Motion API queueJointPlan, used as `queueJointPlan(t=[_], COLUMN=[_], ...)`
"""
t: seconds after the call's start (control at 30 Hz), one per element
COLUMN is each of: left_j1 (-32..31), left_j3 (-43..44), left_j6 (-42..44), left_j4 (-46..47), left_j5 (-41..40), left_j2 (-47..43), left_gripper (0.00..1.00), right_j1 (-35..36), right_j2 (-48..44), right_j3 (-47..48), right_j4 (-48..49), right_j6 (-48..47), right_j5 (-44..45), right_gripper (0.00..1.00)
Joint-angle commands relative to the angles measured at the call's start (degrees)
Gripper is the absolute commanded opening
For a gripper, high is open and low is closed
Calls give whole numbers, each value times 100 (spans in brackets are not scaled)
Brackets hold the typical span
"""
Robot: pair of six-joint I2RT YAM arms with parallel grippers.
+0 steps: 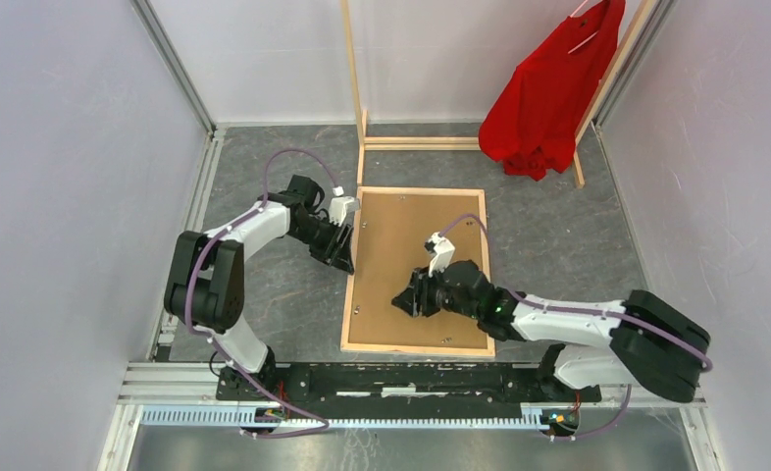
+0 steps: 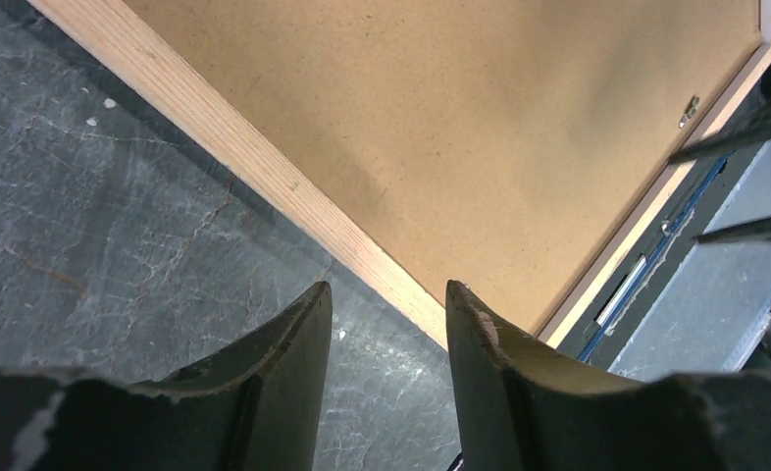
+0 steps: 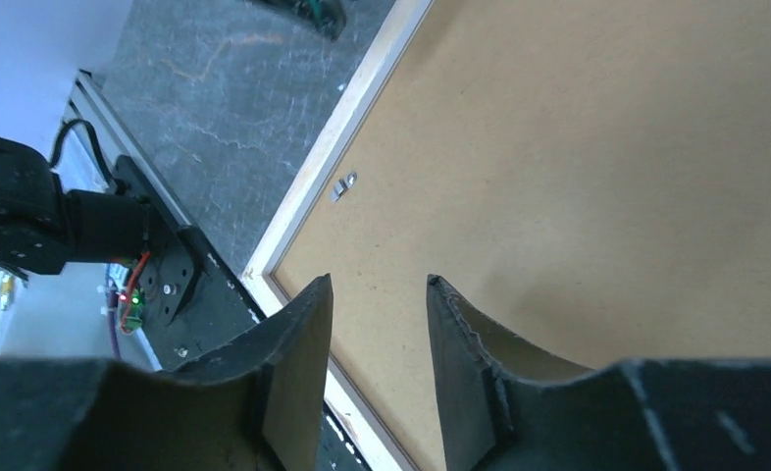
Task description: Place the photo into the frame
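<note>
The frame [image 1: 349, 285] lies back-up on the grey table, its light wood rim around the photo [image 1: 401, 245], of which only the plain brown board back shows. My left gripper [image 1: 342, 257] hovers at the frame's left rim [image 2: 264, 162]. Its fingers stand apart with only tabletop between them [image 2: 388, 294], and the right fingertip is over the rim. My right gripper [image 1: 406, 299] is low over the board [image 3: 578, 147] near the frame's near-left corner, jaws apart and holding nothing [image 3: 379, 287]. The photo's printed side is hidden.
A tall wooden clothes rack [image 1: 354, 88] stands at the back with a red shirt [image 1: 548, 88] hanging at its right. Small metal clips [image 3: 343, 184] sit along the inside of the frame's rim. The arms' black base rail [image 1: 411, 378] runs along the near edge, and walls close in both sides.
</note>
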Motion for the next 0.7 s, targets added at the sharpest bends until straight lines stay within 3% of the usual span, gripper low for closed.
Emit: queueJointPlan(t=[0.0, 0.33, 0.67], left_j1=[-15, -24, -24], left_j3=[-31, 80, 48], left_j6=[-235, 19, 115], left_j4=[295, 183, 147], left_j5=[184, 261, 269], left_j2=[214, 561, 752], left_gripper=[52, 37, 26], right_j1=[527, 906, 1012], right_j2=[623, 1837, 2532], right_j3=[201, 596, 1008], right_j4=[946, 1791, 1992], right_j6=[61, 107, 68], right_j5=[723, 648, 363], right_gripper=[42, 21, 17])
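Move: The metal clip beside the frame's left rail lies roughly 10 cm left of the right hand, about 1 cm nearer the base and 7 cm below. From that hand, the frame's near-left corner is about 13 cm left and 9 cm back, the near-edge clip 9 cm right and 8 cm back. The left hand has the left rail some 4 cm beneath it, 1 cm to its right and level fore-and-aft; the metal clip is 9 cm back, 2 cm right. Both grippers narrow; right goes 7 cm left, dropping 4, towards the metal clip, left sinks 3 towards the rail. ##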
